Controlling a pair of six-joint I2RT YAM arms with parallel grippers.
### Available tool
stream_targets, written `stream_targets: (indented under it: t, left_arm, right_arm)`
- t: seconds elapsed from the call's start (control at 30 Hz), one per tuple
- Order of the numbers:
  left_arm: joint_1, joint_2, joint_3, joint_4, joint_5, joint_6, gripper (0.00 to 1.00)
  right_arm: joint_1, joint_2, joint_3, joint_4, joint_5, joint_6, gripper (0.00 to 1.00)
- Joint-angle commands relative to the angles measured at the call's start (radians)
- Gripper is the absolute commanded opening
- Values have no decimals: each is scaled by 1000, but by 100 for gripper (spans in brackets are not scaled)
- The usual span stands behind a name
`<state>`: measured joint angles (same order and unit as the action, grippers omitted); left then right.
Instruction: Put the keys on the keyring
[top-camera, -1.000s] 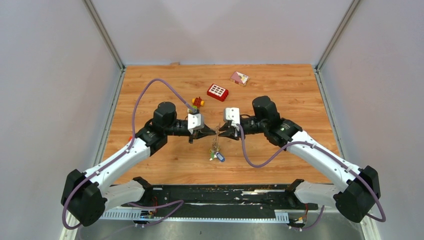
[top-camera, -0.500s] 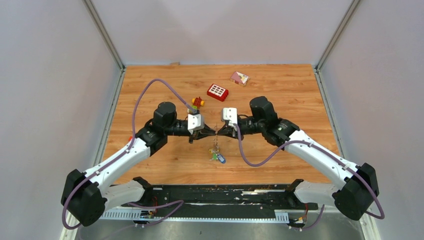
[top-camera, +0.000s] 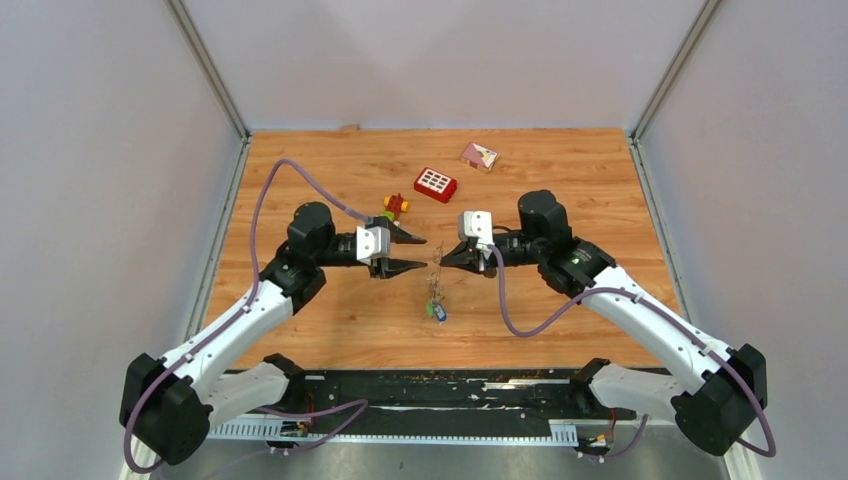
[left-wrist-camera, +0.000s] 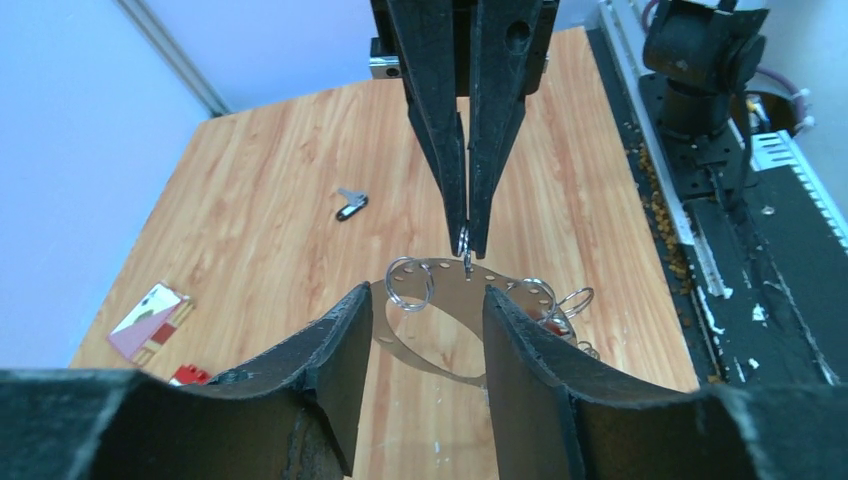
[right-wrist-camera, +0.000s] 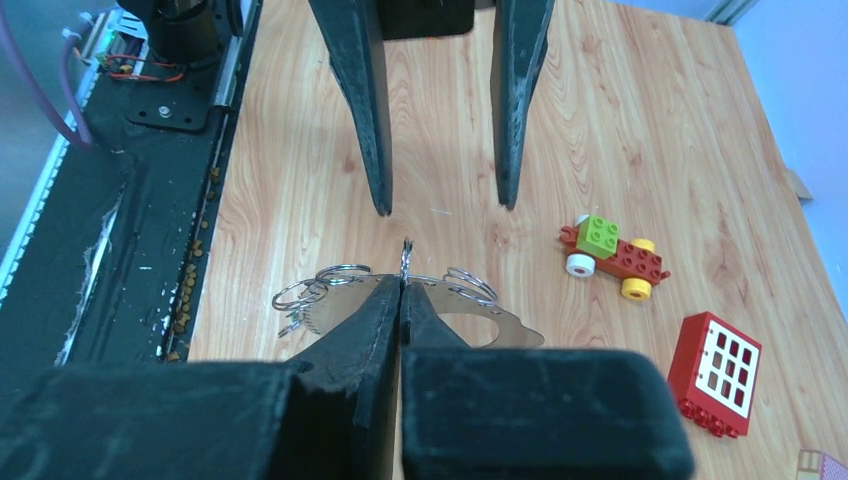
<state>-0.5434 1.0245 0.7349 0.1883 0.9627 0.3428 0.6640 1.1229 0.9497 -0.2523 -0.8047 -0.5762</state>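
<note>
The keyring, a flat grey metal hoop with small holes and split rings, hangs above the table from my right gripper. That gripper is shut on a small split ring at the hoop's top edge. Keys with coloured tags dangle beneath it. My left gripper is open, just left of the hoop and holding nothing. In the left wrist view my left gripper's fingertips frame the hoop without touching it. One loose key with a dark tag lies on the table beyond.
A red-yellow-green block toy sits behind the left gripper. The red brick with white squares and a pink card lie farther back. A black rail runs along the near table edge.
My left gripper has opened and risen a little, still beside the hoop. The right gripper has closed on the hoop and shifted slightly right with it.
</note>
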Motion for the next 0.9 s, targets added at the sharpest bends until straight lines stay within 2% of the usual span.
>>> stream_targets:
  t: [0.0,0.23,0.53,0.77,0.87]
  left_arm:
    - [1,30,-23,170,84,-118,51]
    - [-4,45,-65,300,105,-204,43]
    - [-32,73,-59,295,105,-187,33]
    - [-35,80,-58,286,100,-175,22]
    - [-35,82,-56,287,99,-181,14]
  right_arm:
    - [-11,-25,10,77,-84,32,0]
    - [-14,-17,18,82,-94,51,0]
    - [-17,-6,24,90,-99,70,0]
    - [-16,-4,22,92,-98,72,0]
    - [-16,0,17,99,-99,75,0]
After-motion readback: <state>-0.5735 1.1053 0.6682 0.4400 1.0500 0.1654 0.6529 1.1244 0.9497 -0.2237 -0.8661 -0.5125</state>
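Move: The small ring that tops the metal plate is already pinched at the right fingertips. It lies about 2 cm to the left hand's right, 1 cm back and 2 cm below, and some 1 cm beyond the right hand's own point, to its left. The plate hangs below it, its middle about 8 cm down and 2 cm back of the ring. On the table, some 25 cm below the left hand, the toy car is 21 cm ahead and 7 cm left, and the red window brick 28 cm ahead and 2 cm right. Rightward, back and slightly down, the left hand eases about 2.5 cm in all towards the ring, yawing and tipping some 5 degrees each, while its half-open fingers narrow to roughly a third of their gap, their tips coming around the ring just off the right fingertips. The right hand keeps its pinch and drifts about 1 cm back and up. ##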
